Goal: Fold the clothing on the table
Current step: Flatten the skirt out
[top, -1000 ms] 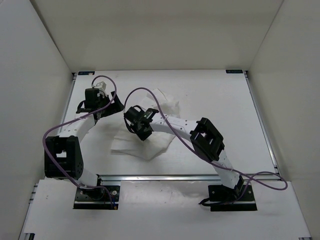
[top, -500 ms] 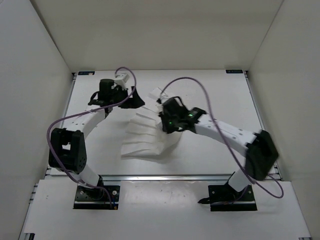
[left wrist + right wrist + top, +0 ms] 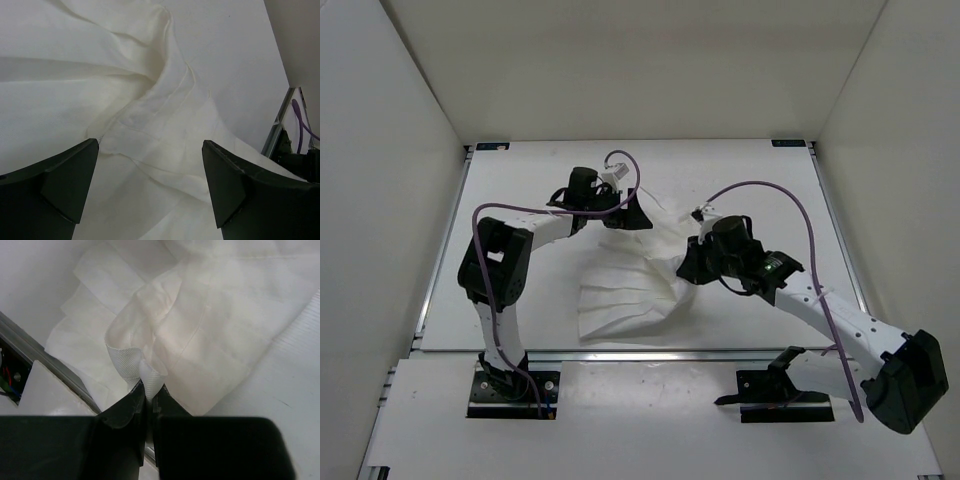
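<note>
The white wrinkled clothing (image 3: 620, 300) lies on the table (image 3: 770, 180), pleated at its near part and stretched up and right. My right gripper (image 3: 688, 266) is shut on a ribbed edge of the clothing (image 3: 131, 360), which it holds raised, with the rest hanging and spreading below (image 3: 200, 315). At the garment's far edge, my left gripper (image 3: 626, 216) hovers open. In the left wrist view its dark fingers (image 3: 60, 185) stand wide apart over creased cloth (image 3: 165, 115), with nothing between them.
An aluminium rail (image 3: 650, 352) runs along the table's near edge, with rails on the sides too. White walls (image 3: 380, 150) enclose the table. Purple cables (image 3: 770, 190) loop above both arms. Bare tabletop (image 3: 225, 45) shows beyond the cloth in the left wrist view.
My right gripper has moved right across the table, dragging and lifting the clothing's edge. My left arm has swung right, from the far left to the garment's far edge.
</note>
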Controlling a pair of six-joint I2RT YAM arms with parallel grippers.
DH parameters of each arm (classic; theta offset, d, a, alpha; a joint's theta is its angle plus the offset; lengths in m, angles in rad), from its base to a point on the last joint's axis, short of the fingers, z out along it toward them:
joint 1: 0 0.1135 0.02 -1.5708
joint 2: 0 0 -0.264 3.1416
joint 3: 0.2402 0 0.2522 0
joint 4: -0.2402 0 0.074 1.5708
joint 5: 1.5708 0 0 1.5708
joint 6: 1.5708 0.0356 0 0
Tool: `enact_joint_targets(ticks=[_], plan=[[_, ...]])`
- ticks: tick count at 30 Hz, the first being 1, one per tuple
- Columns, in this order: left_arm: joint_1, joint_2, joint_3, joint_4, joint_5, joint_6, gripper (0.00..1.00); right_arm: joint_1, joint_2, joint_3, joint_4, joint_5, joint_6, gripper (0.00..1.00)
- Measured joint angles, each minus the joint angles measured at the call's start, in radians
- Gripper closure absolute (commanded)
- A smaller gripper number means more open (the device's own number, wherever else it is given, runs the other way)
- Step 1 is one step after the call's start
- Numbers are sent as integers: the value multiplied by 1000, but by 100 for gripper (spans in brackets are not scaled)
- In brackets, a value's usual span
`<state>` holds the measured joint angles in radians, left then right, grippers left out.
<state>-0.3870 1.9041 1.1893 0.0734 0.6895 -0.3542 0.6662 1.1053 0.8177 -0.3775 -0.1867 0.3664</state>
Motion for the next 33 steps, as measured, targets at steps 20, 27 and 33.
enact_joint_targets(ticks=[20, 27, 33], plan=[[-58, 136, 48, 1, -50, -77, 43, -25, 31, 27, -65, -4, -57, 100], [-48, 150, 52, 23, -50, -123, 100, -33, 43, 57, -71, -2, -78, 100], [-30, 143, 54, 62, -52, -164, 100, -75, 60, 86, -105, 21, -89, 100]])
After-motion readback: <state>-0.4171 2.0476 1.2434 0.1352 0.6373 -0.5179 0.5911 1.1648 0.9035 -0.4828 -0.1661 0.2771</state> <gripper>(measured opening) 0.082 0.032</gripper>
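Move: The skirt's raised fold, open between the left fingers, lies about 2 cm to the left hand's right and 5 cm below, level fore-and-aft. The skirt's far end is some 6 cm ahead of that hand and 5 cm to its right; the near-left hem corner is roughly 28 cm back and 15 cm to its left. From the right hand, which already grips a lifted bit of skirt, the fold lies about 13 cm ahead, 6 cm left and 10 cm below. The left fingers shut on the skirt's raised fold and pinch it, after the open hand has sunk about 5 cm and edged 2 cm right, tipping slightly downwards; once closed, it starts to rise and reach forward by about a centimetre. The right hand keeps its pinch, swinging some 3 cm right and a little forward, easing back left and down, then drifting right again. ##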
